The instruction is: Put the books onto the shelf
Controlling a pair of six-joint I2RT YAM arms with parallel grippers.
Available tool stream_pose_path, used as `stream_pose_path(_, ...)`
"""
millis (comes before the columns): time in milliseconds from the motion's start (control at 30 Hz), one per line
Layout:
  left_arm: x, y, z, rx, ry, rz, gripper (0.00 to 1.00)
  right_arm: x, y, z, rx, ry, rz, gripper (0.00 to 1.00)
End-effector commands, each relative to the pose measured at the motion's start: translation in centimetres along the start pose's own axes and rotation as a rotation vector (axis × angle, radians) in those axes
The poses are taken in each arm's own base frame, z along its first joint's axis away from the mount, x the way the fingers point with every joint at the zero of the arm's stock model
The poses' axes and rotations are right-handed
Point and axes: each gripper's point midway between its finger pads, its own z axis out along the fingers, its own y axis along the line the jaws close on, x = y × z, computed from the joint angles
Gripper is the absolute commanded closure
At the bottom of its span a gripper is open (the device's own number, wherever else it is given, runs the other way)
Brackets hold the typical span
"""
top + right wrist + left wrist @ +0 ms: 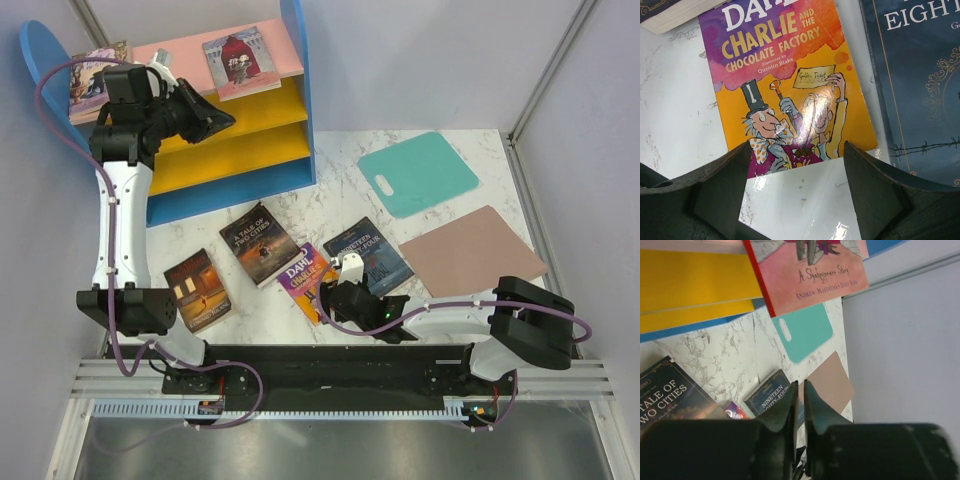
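Observation:
The shelf [228, 150] stands at the back left, with blue sides, a pink top board and yellow boards below. A red Shakespeare book [242, 60] [810, 275] lies on the pink board, and another book [97, 78] sits at the shelf's left end. My left gripper [226, 120] [801, 385] hovers in front of the yellow boards, shut and holding nothing. On the table lie a brown-orange book [197, 290], A Tale of Two Cities [260, 243], the Dahl book [303, 278] [790, 90] and Nineteen Eighty-Four [368, 255] [920, 90]. My right gripper [332, 296] [796, 145] is open at the Dahl book's near edge.
A teal mat [418, 172] with a handle hole and a pinkish-brown mat [470, 250] lie on the right of the marble table [340, 160]. Grey walls close in the left, back and right sides.

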Motion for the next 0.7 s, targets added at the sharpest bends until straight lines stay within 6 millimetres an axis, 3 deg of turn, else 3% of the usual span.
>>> stream_pose_path(0, -0.1, -0.4, 0.0, -0.022, -0.023, 0.089, 0.94, -0.9, 0.9, 0.2, -0.009, -0.018, 0.012, 0.18)
stream_pose_path(67, -0.6, -0.5, 0.6, -0.026, -0.029, 0.090, 0.98, -0.9, 1.0, 0.2, -0.011, -0.018, 0.011, 0.18)
stream_pose_path(667, -2.3, -0.7, 3.8, -0.086, -0.067, 0.127, 0.98, -0.7, 0.8, 0.3, 0.001, -0.017, 0.002, 0.18)
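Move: The left hand, empty and nearly shut, faces the Shakespeare book overhanging the front of the shelf top; its middle is about 17 cm ahead, 2 cm to the right and roughly level. On the same shelf top the purple book lies some 13 cm ahead and 28 cm to the left. From the idle right hand the Shakespeare book is roughly 40 cm ahead, 19 cm to the left and 36 cm higher. The left hand finishes closing its fingers and moves about 4 cm forward towards the Shakespeare book's overhanging edge. ##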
